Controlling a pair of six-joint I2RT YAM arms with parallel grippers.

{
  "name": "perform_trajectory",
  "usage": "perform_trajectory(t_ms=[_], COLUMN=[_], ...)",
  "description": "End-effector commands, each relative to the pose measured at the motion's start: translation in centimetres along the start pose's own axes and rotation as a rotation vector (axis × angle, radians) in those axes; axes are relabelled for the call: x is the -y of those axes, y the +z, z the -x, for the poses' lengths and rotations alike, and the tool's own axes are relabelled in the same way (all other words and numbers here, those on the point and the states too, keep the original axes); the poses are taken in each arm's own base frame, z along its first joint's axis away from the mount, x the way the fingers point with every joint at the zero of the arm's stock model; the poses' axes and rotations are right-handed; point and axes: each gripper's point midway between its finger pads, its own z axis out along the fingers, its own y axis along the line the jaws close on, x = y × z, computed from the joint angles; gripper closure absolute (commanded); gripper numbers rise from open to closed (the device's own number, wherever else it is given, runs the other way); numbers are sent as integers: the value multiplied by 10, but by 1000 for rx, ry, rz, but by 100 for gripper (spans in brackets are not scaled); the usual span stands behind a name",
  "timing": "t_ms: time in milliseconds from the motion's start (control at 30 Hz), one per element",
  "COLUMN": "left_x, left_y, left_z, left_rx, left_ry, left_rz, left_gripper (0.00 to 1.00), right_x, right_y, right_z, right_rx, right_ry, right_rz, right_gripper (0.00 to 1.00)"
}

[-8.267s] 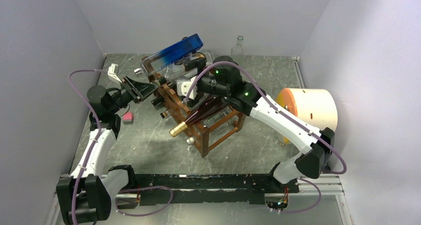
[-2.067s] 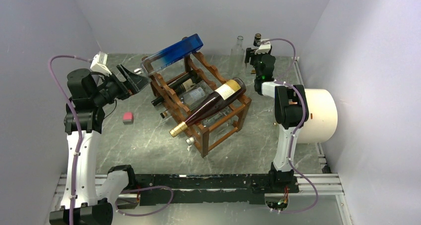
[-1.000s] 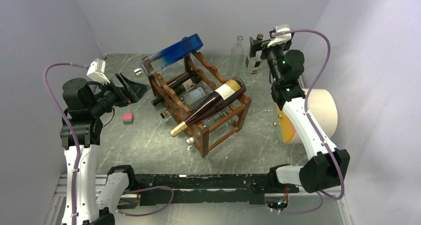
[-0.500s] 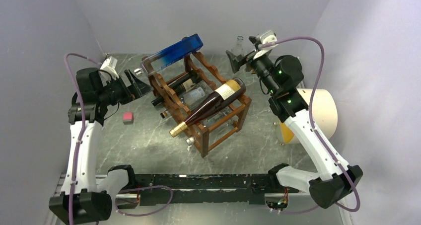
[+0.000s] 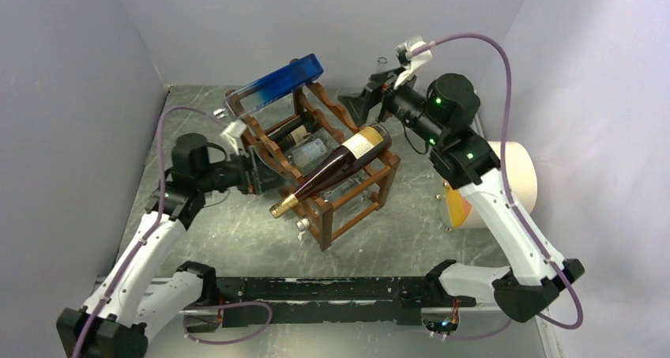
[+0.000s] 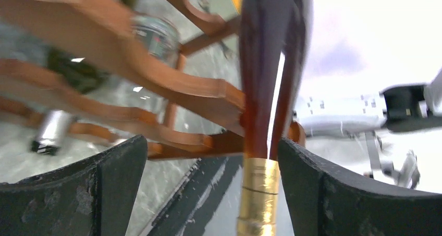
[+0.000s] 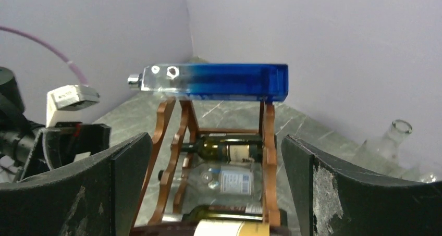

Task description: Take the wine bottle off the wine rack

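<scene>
The wine rack (image 5: 348,208) stands mid-table with a reddish-brown wine bottle (image 5: 336,167) lying slanted across its top, gold-foil neck (image 5: 283,206) pointing front-left. My left gripper (image 5: 253,173) is open at the rack's left side. In the left wrist view the bottle (image 6: 268,64) runs down between the spread fingers (image 6: 112,173), its foil close to the right one, contact unclear. My right gripper (image 5: 365,97) hovers open and empty behind the rack. It looks along the rack (image 7: 268,158) toward the bottle's cream label (image 7: 234,230).
A flat blue bottle (image 5: 272,85) rests on the rack's highest tier. Lower tiers hold a green bottle (image 7: 229,150) and a clear one (image 7: 229,179). A white and orange roll (image 5: 494,176) sits at the right; an empty glass bottle (image 7: 391,137) stands by the back wall.
My left arm has dropped and swung right, bringing its gripper to the rack by the bottle's neck. My right gripper has moved left toward the rack's back. Both stay open.
</scene>
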Motion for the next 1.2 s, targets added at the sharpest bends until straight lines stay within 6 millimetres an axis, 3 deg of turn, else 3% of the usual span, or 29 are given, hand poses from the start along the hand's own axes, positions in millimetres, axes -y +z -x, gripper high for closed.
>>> perform_trajectory(t_ms=[0,133,267,600,733,967,1167], left_x=[28,28,40,53,44,50,40], left_y=[24,28,32,23,31,35,40], left_z=[-13,-16,-34,-60,-67,-81,-83], left_rx=[-34,-42,-144,-254,-294,-343,-349], left_ry=[129,174,191,231,171,115,83], left_rz=[-56,-60,-181,-323,-281,-272,-202], left_gripper=[3,1,3,2,9,14,32], right_x=[-14,-5,0,1,0,4,4], right_y=[-35,-49,-60,-74,-77,-80,-76], right_z=[2,0,-8,-29,-30,-36,-54], right_rx=[-37,-98,-104,-153,-156,-178,-253], right_ry=[-27,-54,-31,-35,-71,-133,-148], right_rz=[46,-10,-50,-64,-46,-48,-25], right_gripper=[0,0,0,0,0,0,0])
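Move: Below and to the right of the left hand is the wine bottle's neck, about 6 cm right, 7 cm back and 3 cm down. The clear bottle in the rack is roughly 9 cm right, 8 cm ahead and 12 cm below; the blue bottle some 20 cm straight ahead, about level. From the right hand, the wine bottle's middle is about 5 cm back, 6 cm left and 18 cm down, the blue bottle about 15 cm ahead, 20 cm left and 17 cm down. Coming in over the gold-foiled neck of the wine bottle, the left hand goes right and back, about 10 cm in all and slightly down, turning some 25 degrees clockwise; late on, its fingers begin to close around the neck without shutting. The right hand shifts back, right and down beside the label end, its left side dipping a little, fingers wide open. ##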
